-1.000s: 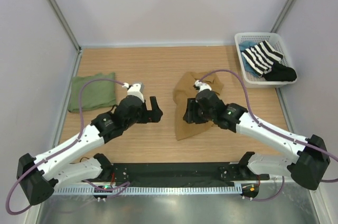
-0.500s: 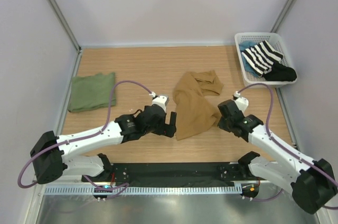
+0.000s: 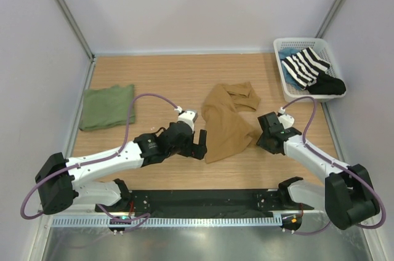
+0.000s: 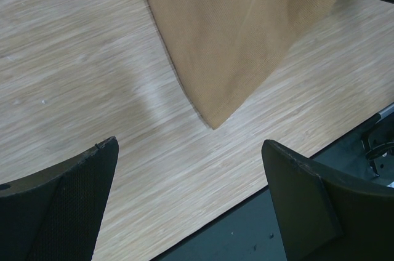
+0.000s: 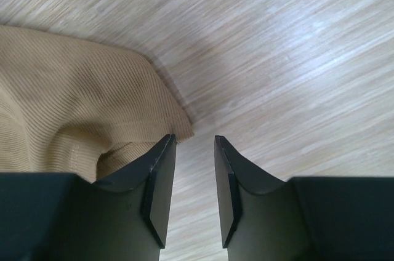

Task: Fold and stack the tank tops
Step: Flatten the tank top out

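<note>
The tan-brown tank top [image 3: 223, 123] lies rumpled in the middle of the table, its straps toward the back. The olive green tank top [image 3: 108, 106] lies folded at the far left. My left gripper [image 3: 198, 144] hovers wide open just left of the tan top's near corner [image 4: 213, 124], with only bare wood between its fingers [image 4: 74, 193]. My right gripper [image 3: 261, 133] sits low at the tan top's right edge. Its jaws stand a narrow gap apart, open and holding nothing. The cloth corner [image 5: 175, 127] lies beside its left finger [image 5: 157, 181].
A white basket [image 3: 278, 48] at the back right holds the black-and-white striped garment [image 3: 305, 66] and the black garment [image 3: 327, 86]. The black base rail [image 3: 203, 202] runs along the near table edge. Grey walls close the sides and back.
The left arm moved a little closer to the tan top's near-left corner. The right gripper came off the tan top, moved to its right edge, and narrowed its jaws slightly. The tan top lies as it did before.
</note>
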Robot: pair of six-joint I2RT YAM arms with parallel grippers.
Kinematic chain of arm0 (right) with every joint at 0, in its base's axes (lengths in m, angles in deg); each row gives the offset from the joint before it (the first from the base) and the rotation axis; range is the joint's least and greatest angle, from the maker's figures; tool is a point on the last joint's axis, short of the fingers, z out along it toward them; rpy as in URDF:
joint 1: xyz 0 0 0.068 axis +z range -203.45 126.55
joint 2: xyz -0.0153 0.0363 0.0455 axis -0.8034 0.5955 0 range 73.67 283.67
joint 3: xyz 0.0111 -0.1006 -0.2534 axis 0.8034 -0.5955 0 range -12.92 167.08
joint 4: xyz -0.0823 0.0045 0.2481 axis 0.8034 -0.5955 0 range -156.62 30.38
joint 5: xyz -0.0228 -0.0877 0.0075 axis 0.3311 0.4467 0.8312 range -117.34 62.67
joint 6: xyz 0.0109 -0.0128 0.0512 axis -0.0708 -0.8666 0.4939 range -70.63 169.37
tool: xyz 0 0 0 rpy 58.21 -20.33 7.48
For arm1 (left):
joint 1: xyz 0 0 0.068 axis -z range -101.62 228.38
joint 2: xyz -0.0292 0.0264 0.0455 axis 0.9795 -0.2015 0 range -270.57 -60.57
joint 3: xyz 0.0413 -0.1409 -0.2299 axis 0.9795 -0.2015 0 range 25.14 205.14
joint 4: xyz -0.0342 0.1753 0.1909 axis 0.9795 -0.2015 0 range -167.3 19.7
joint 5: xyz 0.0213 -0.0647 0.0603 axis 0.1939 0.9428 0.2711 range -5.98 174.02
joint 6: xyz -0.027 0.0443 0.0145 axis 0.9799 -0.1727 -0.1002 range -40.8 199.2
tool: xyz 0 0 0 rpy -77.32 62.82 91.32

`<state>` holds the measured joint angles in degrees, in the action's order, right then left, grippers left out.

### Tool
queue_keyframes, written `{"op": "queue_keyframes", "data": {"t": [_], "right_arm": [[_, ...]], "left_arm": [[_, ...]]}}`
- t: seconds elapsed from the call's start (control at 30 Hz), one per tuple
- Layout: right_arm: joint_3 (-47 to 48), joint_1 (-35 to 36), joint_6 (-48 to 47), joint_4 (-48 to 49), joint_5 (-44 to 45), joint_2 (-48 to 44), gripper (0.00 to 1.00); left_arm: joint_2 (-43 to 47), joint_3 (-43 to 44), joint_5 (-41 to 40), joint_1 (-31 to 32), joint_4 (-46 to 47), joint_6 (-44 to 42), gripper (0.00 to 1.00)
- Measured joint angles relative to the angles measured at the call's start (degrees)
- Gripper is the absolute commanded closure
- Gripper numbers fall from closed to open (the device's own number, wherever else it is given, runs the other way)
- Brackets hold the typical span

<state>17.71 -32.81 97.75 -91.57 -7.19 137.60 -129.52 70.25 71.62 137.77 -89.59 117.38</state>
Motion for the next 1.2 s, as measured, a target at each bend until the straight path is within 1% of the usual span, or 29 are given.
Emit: {"op": "queue_keyframes", "data": {"t": [0.17, 0.2, 0.23, 0.27, 0.3, 0.33, 0.47, 0.6, 0.67, 0.7, 0.73, 0.93, 1.07, 1.2], "right_arm": [[-0.28, -1.44, -0.66, 4.17, -2.34, 3.52, 0.62], [-0.42, -1.60, -0.70, 4.83, -2.64, 4.02, 0.64], [-0.37, -1.73, -0.81, 5.55, -2.91, 4.55, 0.74], [-0.44, -1.77, -1.11, 6.27, -3.06, 4.76, 0.81], [-0.42, -1.88, -1.36, 7.04, -3.37, 5.16, 0.93], [-0.39, -1.99, -1.60, 7.74, -3.76, 5.51, 0.99], [0.15, -2.10, -2.19, 8.33, -4.85, 5.60, 0.99], [5.31, -2.12, -4.96, 4.09, -6.60, 3.08, 0.99], [10.73, -2.10, -6.54, 1.77, -8.26, 0.90, 0.99], [14.21, -2.03, -7.52, 0.87, -9.11, 0.02, 0.99], [17.92, -1.99, -8.17, 0.09, -10.08, -0.61, 0.99], [37.42, -1.14, -11.06, -3.89, -15.80, -1.42, 0.99], [46.25, -0.35, -12.00, -7.48, -18.73, 0.22, 0.99], [51.01, 0.63, -12.31, -9.57, -20.94, 2.21, 0.99]], "left_arm": [[0.20, 0.00, 0.11, 0.00, 0.22, -0.37, 0.00], [0.33, 0.00, 0.09, 0.00, 0.24, -0.61, 0.00], [0.46, 0.00, 0.09, 0.00, 0.22, -0.76, 0.00], [0.61, 0.00, 0.09, 0.00, 0.24, -0.96, 0.00], [0.72, 0.00, 0.09, 0.00, 0.24, -1.07, 0.00], [0.85, 0.00, 0.07, 0.00, 0.24, -1.18, 0.00], [0.90, 0.00, 0.11, 0.00, 0.22, -1.62, 0.00], [0.31, 0.66, 0.09, 0.07, -0.17, -3.28, 0.00], [-0.94, 2.38, 0.02, 0.24, -0.37, -4.59, 0.00], [-1.77, 3.72, 0.00, 0.39, -0.68, -5.38, 0.05], [-2.43, 4.79, -0.07, 0.52, -0.63, -5.81, 0.05], [-6.64, 13.18, -2.69, 2.89, -0.52, -10.32, 0.01], [-7.74, 17.46, -4.57, 4.57, 0.79, -13.14, 0.01], [-7.80, 20.41, -6.08, 4.83, 3.91, -15.47, 0.03]]}}
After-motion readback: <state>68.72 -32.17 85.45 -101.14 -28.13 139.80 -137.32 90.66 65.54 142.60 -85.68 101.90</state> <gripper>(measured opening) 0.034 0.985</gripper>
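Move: The brown tank top's right hem corner lies just under the right gripper, about 2 cm ahead, 1 cm left and 2 cm below. Its shoulder end is some 28 cm ahead and 7 cm left of that gripper; the white basket is roughly 38 cm ahead and 27 cm right of it. Below the open left gripper by about 10 cm is the near hem corner, 2 cm back and 2 cm right. Ease the part-open right gripper forward and slightly down onto the brown tank top's right hem corner, shut the fingers to pinch it, then swing it fast up about 30 cm, also forward and left, tipping the fingers upward some 30 degrees and turning counter-clockwise. As it climbs, bring the wide-open left gripper up about 11 cm and right 7 cm, following the cloth. ##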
